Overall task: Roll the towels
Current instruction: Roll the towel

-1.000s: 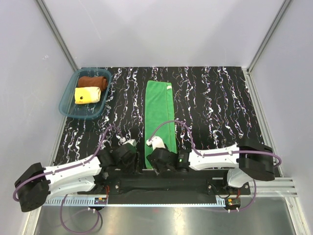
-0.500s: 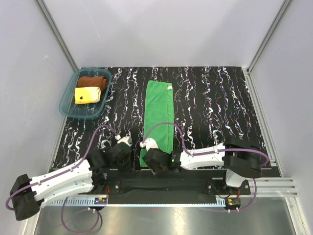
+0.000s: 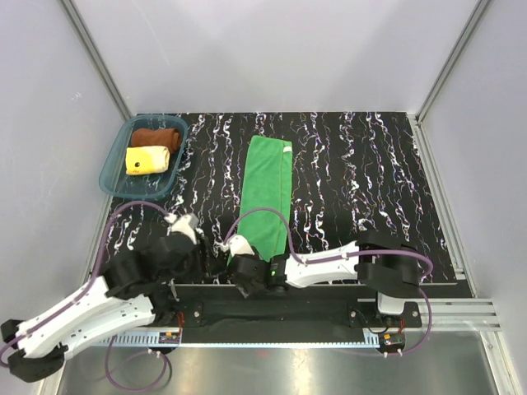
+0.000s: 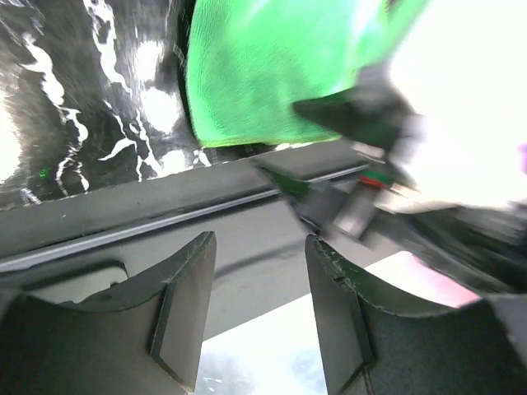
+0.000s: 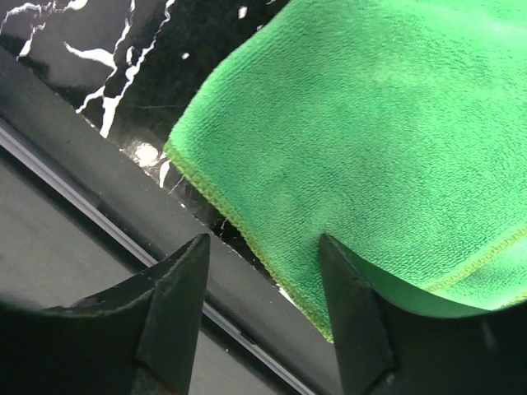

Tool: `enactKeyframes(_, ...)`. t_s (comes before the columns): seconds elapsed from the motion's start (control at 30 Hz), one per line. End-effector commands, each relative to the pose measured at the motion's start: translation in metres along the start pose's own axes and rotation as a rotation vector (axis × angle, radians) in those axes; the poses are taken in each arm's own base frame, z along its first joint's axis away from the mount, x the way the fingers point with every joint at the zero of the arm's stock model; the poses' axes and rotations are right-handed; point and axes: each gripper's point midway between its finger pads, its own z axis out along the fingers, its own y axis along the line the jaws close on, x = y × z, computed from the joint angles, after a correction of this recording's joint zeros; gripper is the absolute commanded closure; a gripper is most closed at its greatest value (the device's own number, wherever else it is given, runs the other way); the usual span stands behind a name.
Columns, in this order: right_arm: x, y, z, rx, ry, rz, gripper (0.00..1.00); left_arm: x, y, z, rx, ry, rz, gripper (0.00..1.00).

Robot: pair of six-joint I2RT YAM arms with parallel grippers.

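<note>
The green towel lies flat as a long strip on the black marbled table, slanting toward the near left. My right gripper is open at its near end. In the right wrist view the towel's hemmed edge runs between the jaws, with the right fingertip over the cloth and the left over the black rail. My left gripper is open and empty just left of the towel's near corner, over the rail. The rust-brown towel and the yellow towel lie rolled in the tray.
The translucent teal tray stands at the far left of the table. A black rail runs along the near edge under both grippers. Grey walls close in the left, right and back sides.
Both arms have swung to the left along the near edge. The green towel's near end has shifted left with the right gripper, so the strip now lies slanted.
</note>
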Motion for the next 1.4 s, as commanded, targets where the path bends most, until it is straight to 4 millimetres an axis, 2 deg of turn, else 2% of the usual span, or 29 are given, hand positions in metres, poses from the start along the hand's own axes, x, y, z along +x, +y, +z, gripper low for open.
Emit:
enactKeyframes(0.0, 0.058, -0.008, 0.013, 0.038, 0.194, -0.079, 0.35, -0.036, -0.005, -0.040, 0.033, -0.183, -0.069, 0.47)
enactKeyframes(0.03, 0.060, -0.007, 0.014, 0.046, 0.200, -0.090, 0.35, -0.043, -0.004, -0.047, 0.029, -0.217, -0.080, 0.47)
enactKeyframes(0.17, 0.072, -0.005, 0.024, 0.093, 0.246, -0.130, 0.38, -0.047, 0.009, -0.064, 0.003, -0.263, -0.109, 0.47)
enactKeyframes(0.23, 0.072, -0.005, 0.025, 0.108, 0.250, -0.134, 0.43, -0.053, 0.011, -0.075, 0.026, -0.308, -0.147, 0.48)
enactKeyframes(0.3, 0.075, -0.005, 0.028, 0.119, 0.263, -0.139, 0.49, -0.056, 0.014, -0.085, 0.046, -0.341, -0.172, 0.48)
enactKeyframes(0.37, 0.079, -0.008, 0.033, 0.146, 0.286, -0.148, 0.62, -0.061, 0.018, -0.093, 0.065, -0.388, -0.192, 0.48)
enactKeyframes(0.4, 0.081, -0.009, 0.035, 0.159, 0.296, -0.153, 0.62, -0.062, 0.019, -0.095, 0.069, -0.395, -0.196, 0.48)
enactKeyframes(0.43, 0.081, -0.009, 0.037, 0.165, 0.303, -0.157, 0.72, -0.062, 0.020, -0.096, 0.069, -0.398, -0.197, 0.48)
enactKeyframes(0.57, 0.086, -0.009, 0.044, 0.194, 0.334, -0.176, 0.84, -0.061, 0.025, -0.096, 0.049, -0.400, -0.193, 0.49)
enactKeyframes(0.63, 0.084, -0.008, 0.042, 0.197, 0.331, -0.177, 0.85, -0.062, 0.026, -0.097, 0.045, -0.404, -0.191, 0.49)
enactKeyframes(0.73, 0.076, -0.003, 0.032, 0.168, 0.324, -0.167, 0.87, -0.063, 0.025, -0.097, 0.048, -0.411, -0.186, 0.49)
enactKeyframes(0.83, 0.071, 0.013, 0.019, 0.075, 0.350, -0.172, 0.88, -0.067, 0.023, -0.097, 0.044, -0.421, -0.173, 0.48)
enactKeyframes(1.0, 0.050, 0.031, 0.002, -0.039, 0.342, -0.168, 0.90, -0.071, 0.018, -0.094, 0.042, -0.430, -0.157, 0.48)
enactKeyframes(1.03, 0.046, 0.032, 0.001, -0.052, 0.341, -0.160, 0.96, -0.072, 0.016, -0.093, 0.045, -0.430, -0.156, 0.48)
enactKeyframes(1.13, 0.029, 0.026, -0.002, -0.100, 0.334, -0.107, 0.99, -0.072, 0.016, -0.092, 0.046, -0.431, -0.154, 0.48)
enactKeyframes(1.37, -0.009, -0.007, -0.009, -0.170, 0.298, -0.017, 1.00, -0.068, 0.025, -0.087, 0.021, -0.429, -0.152, 0.48)
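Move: The green towel's near edge lies right at my right hand's open fingers, its middle about 1 cm ahead, 1 cm to the right and 1 cm below; the towel's near left corner is some 5 cm to this hand's left and 1 cm ahead. The towel's far end lies roughly 34 cm ahead and 6 cm to the right. From my raised left hand, that near edge is about 2 cm ahead, 7 cm right and 12 cm down. Keeping my right hand low, I drag the near end of the green towel about 3 cm left with one finger on the cloth, gradually narrowing the fingers, then swing back some 2 cm right and a little forward, tipping the fingers down, and close them to pinch the near edge. Meanwhile my open left hand clears away from the towel, up and left about 7 cm each, turning counter-clockwise. ##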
